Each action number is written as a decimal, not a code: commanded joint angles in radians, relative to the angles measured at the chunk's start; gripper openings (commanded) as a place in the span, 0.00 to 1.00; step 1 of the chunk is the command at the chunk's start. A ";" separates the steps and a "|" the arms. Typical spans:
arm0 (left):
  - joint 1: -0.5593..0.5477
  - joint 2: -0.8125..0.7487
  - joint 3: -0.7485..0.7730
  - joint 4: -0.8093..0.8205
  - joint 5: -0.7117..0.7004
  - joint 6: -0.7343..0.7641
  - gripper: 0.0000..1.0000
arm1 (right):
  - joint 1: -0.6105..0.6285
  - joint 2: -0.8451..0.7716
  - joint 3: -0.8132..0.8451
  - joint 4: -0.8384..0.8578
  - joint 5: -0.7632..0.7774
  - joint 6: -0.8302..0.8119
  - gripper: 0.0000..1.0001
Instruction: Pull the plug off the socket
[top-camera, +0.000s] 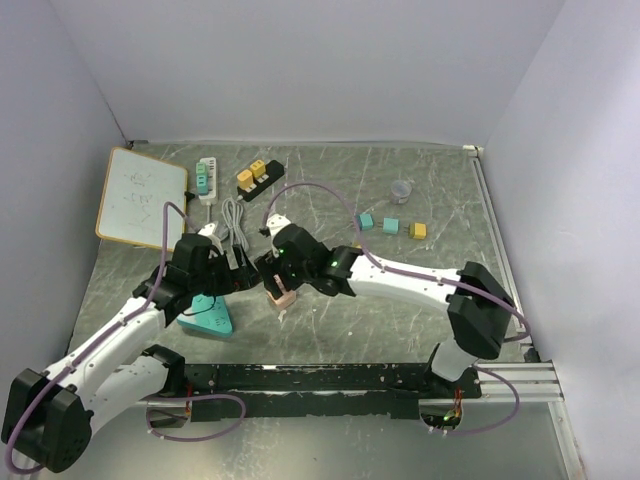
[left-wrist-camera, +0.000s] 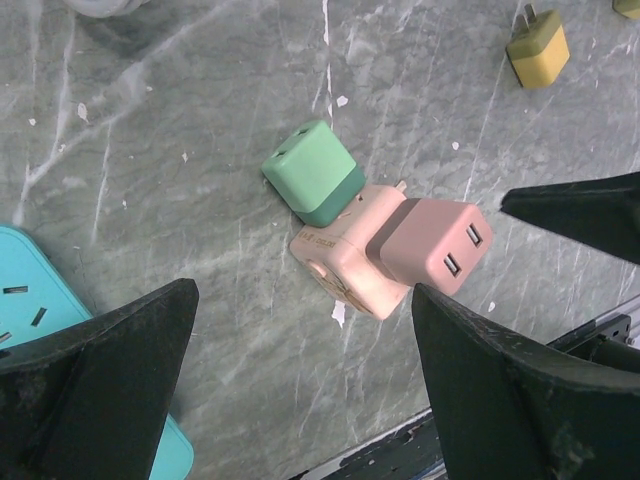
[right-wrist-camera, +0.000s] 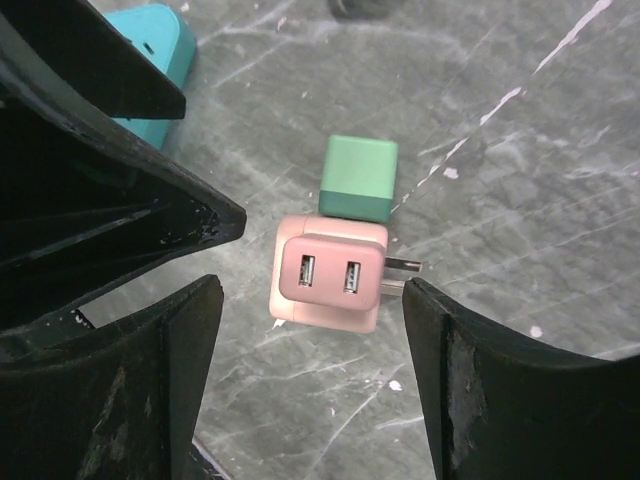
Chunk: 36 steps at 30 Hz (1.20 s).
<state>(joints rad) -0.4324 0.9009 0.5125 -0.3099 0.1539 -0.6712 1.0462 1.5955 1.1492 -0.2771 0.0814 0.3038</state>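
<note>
A pale pink cube socket lies on the grey marbled table. A darker pink plug with two USB ports sits in one face, and a green plug in another. In the right wrist view the pink plug faces the camera, the socket behind it and the green plug beyond. My right gripper is open, one finger on each side of the pink plug without touching it. My left gripper is wide open just beside the socket, holding nothing.
A teal power strip lies under the left arm. A whiteboard, a white strip, a black strip and a white cable sit behind. At the right are a small cup and loose plugs.
</note>
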 joint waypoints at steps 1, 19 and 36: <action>0.011 0.007 -0.001 0.029 -0.030 -0.010 0.99 | 0.036 0.070 0.032 -0.022 0.108 0.046 0.71; 0.011 0.072 -0.032 0.116 0.130 -0.024 0.99 | 0.027 0.068 -0.037 0.087 0.185 0.131 0.12; -0.027 0.256 -0.050 0.357 0.362 -0.142 0.95 | -0.164 -0.070 -0.336 0.421 -0.175 0.405 0.00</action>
<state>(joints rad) -0.4370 1.1172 0.4465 -0.0105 0.4683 -0.7868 0.8883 1.5379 0.8200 0.0536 -0.0273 0.6529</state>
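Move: The pink plug stands in the top of the pink socket cube, some 5 cm below the right hand and about 1 cm ahead. The cube's middle is about 9 cm beneath that hand; its green plug sits 3 cm ahead and 3 cm to the hand's left, roughly 9 cm down. From the left hand, the cube lies about 8 cm to the right, level fore-and-aft, 6 cm below, and the teal box 8 cm left, 5 cm back and 8 cm below. Straight down about 5 cm goes the right hand, its fingers closing on the sides of the pink plug; keeping that grip, it then draws to the right and slightly forward while rolling clockwise. The left hand, fingers still wide open, first barely moves, then swings about 5 cm right towards the cube, sinking slightly and turning clockwise. ##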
